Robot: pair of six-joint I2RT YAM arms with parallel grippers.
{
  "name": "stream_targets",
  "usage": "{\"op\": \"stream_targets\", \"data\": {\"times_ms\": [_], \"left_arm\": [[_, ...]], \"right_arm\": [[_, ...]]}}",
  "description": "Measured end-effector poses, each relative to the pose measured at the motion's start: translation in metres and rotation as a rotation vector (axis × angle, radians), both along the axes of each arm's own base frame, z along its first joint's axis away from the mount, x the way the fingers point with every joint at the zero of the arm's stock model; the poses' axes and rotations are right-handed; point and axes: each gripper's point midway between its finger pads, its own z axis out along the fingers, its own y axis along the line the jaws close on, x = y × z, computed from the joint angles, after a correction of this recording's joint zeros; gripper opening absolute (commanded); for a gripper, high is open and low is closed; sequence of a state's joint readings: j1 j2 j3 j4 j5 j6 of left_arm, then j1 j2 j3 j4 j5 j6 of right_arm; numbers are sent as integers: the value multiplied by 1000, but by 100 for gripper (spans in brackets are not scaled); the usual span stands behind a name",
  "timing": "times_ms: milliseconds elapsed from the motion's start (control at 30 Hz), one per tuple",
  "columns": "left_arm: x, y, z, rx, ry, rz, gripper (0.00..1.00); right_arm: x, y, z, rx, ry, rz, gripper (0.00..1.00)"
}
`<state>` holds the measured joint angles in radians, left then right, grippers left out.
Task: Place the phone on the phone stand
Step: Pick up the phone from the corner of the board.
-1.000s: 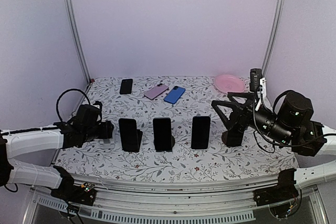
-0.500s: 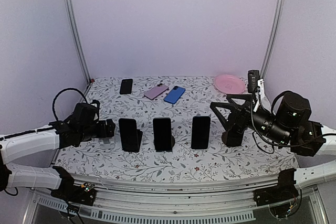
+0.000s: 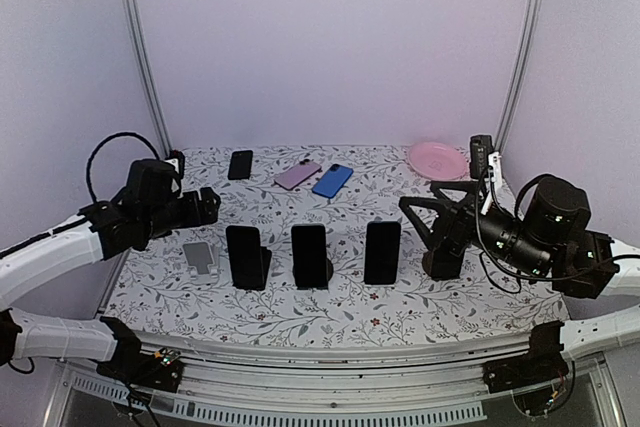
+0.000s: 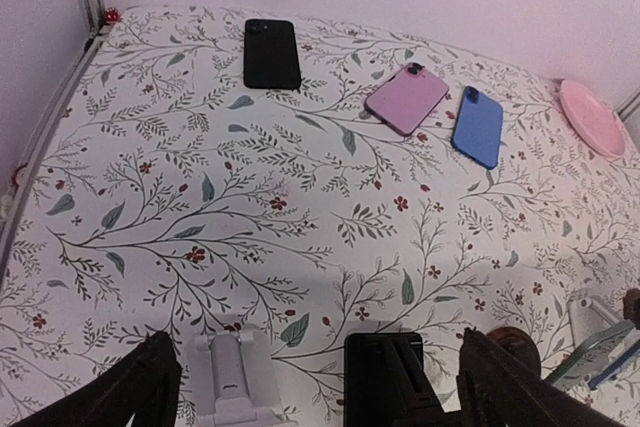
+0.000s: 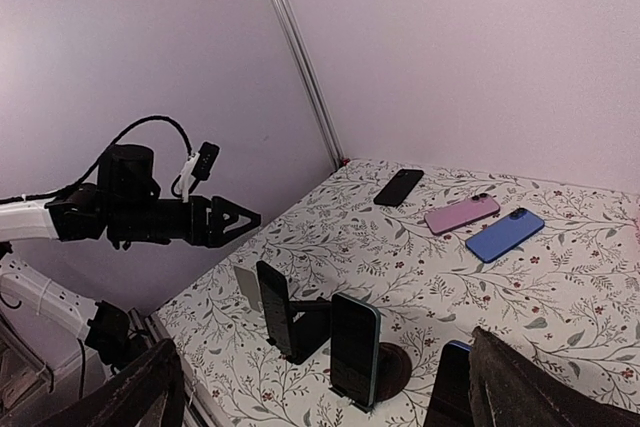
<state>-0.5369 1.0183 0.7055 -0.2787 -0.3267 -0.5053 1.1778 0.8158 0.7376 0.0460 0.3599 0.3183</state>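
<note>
An empty pale grey phone stand point(image 3: 200, 257) stands at the front left, also in the left wrist view point(image 4: 232, 377). Three phones lie flat at the back: black point(image 3: 240, 164), pink point(image 3: 297, 175) and blue point(image 3: 331, 180). My left gripper point(image 3: 208, 205) is open and empty, hovering above and behind the grey stand, well short of the black phone point(image 4: 271, 53). My right gripper point(image 3: 418, 219) is open and empty, held above the table at the right, facing the row of stands.
Three dark phones stand upright on stands in a row point(image 3: 245, 255), point(image 3: 310, 255), point(image 3: 382, 252). A dark stand-like object point(image 3: 445, 259) sits below my right gripper. A pink plate point(image 3: 436, 159) lies at the back right. Metal frame posts flank the back corners.
My left gripper has risen and moved back and away from the grey stand, which now shows in full. The right arm has barely moved.
</note>
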Motion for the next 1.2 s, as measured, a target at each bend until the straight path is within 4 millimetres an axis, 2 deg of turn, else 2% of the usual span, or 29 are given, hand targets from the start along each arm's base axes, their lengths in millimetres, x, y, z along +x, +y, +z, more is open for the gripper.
{"op": "stream_targets", "data": {"times_ms": [133,200,433,700,833,1000,1200], "left_arm": [[20,-10,16,17,-15,-12,97],[31,-15,16,29,-6,-22,97],[80,-31,-14,82,89,-71,96],[144,-41,-31,96,123,-91,96],[176,-33,-49,111,149,-68,96],[222,-13,-74,115,186,-14,96],[277,4,-116,146,242,42,96]], "right_arm": [[1,2,-3,-10,4,-1,99],[2,3,-5,-16,5,-1,99],[4,4,-8,-31,3,-13,99],[6,5,-11,-54,-6,-23,99],[6,5,-9,-53,-8,-23,99],[6,6,-9,-57,-6,-22,99],[6,8,-2,-56,-6,-17,99]]}}
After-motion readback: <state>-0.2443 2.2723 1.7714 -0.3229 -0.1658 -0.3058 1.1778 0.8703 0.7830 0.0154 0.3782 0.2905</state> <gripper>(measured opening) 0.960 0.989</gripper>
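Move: The black phone at the board's far left corner lies about 37 cm ahead of the left hand, laterally in line with it and some 18 cm lower. The pink phone is about 33 cm ahead and 17 cm right, the blue phone about 30 cm ahead and 28 cm right. The white stand is almost straight below, roughly 3 cm left and 14 cm down. From the right hand the black phone is about 50 cm ahead, 36 cm left and 33 cm below. Forward, the left hand sweeps about 28 cm away from the white stand towards the black phone, rising a touch at first, then sinking, to end some 12 cm lower. On the way it bows about 4 cm to the right and swings back into line, tipping its fingers about 15 degrees further down. They stay wide open and stop short of the phone, touching nothing. ##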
